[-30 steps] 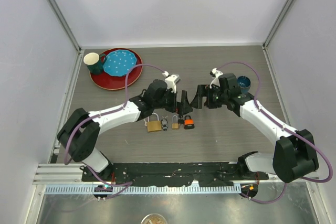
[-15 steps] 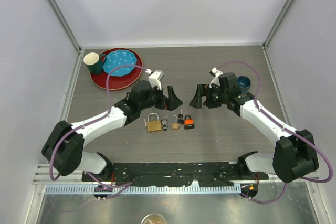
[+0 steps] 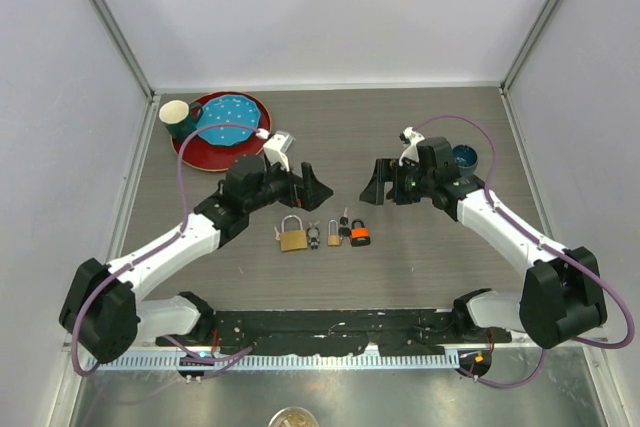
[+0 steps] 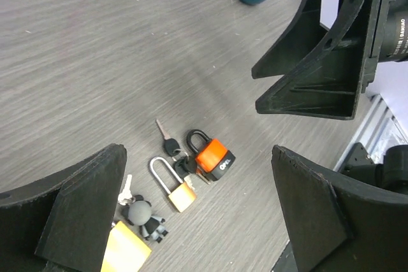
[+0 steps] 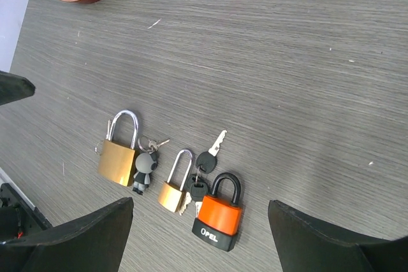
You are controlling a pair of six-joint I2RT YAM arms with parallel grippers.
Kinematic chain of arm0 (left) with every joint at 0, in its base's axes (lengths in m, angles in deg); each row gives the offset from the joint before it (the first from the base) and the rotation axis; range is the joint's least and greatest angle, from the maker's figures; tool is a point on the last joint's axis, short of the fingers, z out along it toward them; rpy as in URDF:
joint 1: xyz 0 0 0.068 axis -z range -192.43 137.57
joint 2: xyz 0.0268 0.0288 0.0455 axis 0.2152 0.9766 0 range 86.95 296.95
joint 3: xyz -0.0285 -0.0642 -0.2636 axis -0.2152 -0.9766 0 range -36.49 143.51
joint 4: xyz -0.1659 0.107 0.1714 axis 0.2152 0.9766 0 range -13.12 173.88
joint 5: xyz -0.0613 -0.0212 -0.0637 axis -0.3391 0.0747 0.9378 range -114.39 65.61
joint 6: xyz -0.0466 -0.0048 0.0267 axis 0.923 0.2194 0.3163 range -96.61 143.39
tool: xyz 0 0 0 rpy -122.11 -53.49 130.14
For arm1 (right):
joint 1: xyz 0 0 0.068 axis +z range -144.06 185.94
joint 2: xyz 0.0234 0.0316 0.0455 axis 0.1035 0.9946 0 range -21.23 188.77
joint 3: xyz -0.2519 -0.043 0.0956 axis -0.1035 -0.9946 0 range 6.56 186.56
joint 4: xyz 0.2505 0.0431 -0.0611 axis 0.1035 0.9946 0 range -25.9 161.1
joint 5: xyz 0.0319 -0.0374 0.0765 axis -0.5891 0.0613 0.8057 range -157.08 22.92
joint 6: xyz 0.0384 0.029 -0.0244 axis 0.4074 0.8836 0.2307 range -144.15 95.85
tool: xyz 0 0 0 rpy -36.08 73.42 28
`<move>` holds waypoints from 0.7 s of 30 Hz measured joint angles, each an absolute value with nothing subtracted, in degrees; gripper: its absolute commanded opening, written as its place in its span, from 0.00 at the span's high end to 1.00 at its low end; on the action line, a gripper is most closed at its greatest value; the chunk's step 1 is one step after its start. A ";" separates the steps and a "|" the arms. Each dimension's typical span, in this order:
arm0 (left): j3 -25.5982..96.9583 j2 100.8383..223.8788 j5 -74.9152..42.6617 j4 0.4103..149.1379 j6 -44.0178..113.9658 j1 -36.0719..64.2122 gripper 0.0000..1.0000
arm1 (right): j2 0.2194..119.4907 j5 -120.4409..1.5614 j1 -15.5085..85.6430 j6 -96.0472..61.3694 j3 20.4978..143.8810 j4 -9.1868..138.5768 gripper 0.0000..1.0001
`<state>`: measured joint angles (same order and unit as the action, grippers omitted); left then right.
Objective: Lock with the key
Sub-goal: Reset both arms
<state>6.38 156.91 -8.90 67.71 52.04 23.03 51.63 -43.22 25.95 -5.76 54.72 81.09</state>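
Three padlocks lie in a row on the table: a large brass padlock (image 3: 293, 238), a small brass padlock (image 3: 334, 236) and an orange padlock (image 3: 360, 236). Black-headed keys (image 3: 345, 221) lie between the small brass and orange locks (image 5: 218, 218). A grey figure keychain (image 5: 146, 169) with small keys sits beside the large brass lock (image 5: 118, 157). My left gripper (image 3: 312, 185) hovers open, up and left of the row. My right gripper (image 3: 378, 187) hovers open, up and right of it. Neither holds anything.
A red plate (image 3: 197, 152) with a blue dish and a green mug (image 3: 180, 119) stands at the back left. A dark blue cup (image 3: 464, 157) sits behind my right arm. Grey walls close in the table on three sides.
My left arm has drawn back to the left, away from the locks, with its gripper still open. The right gripper has barely moved.
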 measured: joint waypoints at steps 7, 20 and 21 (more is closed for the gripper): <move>6.41 150.33 -13.93 75.58 46.53 21.63 0.00 | 51.55 -43.27 25.95 -5.54 54.89 80.83 0.08; 7.78 137.43 -33.23 92.30 40.89 21.50 0.00 | 49.16 -45.89 25.95 -5.13 54.89 80.94 0.08; 7.87 136.62 -34.56 93.26 40.93 21.50 0.00 | 48.77 -46.33 25.95 -5.15 54.91 81.05 0.08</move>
<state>7.87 136.62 -34.56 93.26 40.93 21.50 48.77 -46.33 25.95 -5.15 54.91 81.05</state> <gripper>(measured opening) 0.996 0.922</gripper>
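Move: Neither gripper holds anything. The orange padlock lies about 8 cm back and 10 cm right of the left hand, roughly 18 cm down. The small brass padlock is some 7 cm to the orange one's left, the big brass padlock about 9 cm back and 6 cm left of the hand, and the red plate 18 cm ahead and 25 cm left. From the right hand, the orange padlock is roughly 11 cm back, 3 cm left, 12 cm down. Empty and wide open, the left hand retreats to its left, away from the orange padlock and towards the red plate's side, crossing high over the table beyond the big brass padlock. It speeds up over some 12 cm and climbs only slightly, while the wrist turns about 30 degrees, swinging the fingers counter-clockwise to point more forward and dip. The right hand, also open, merely begins to lift, about 1.5 cm. ##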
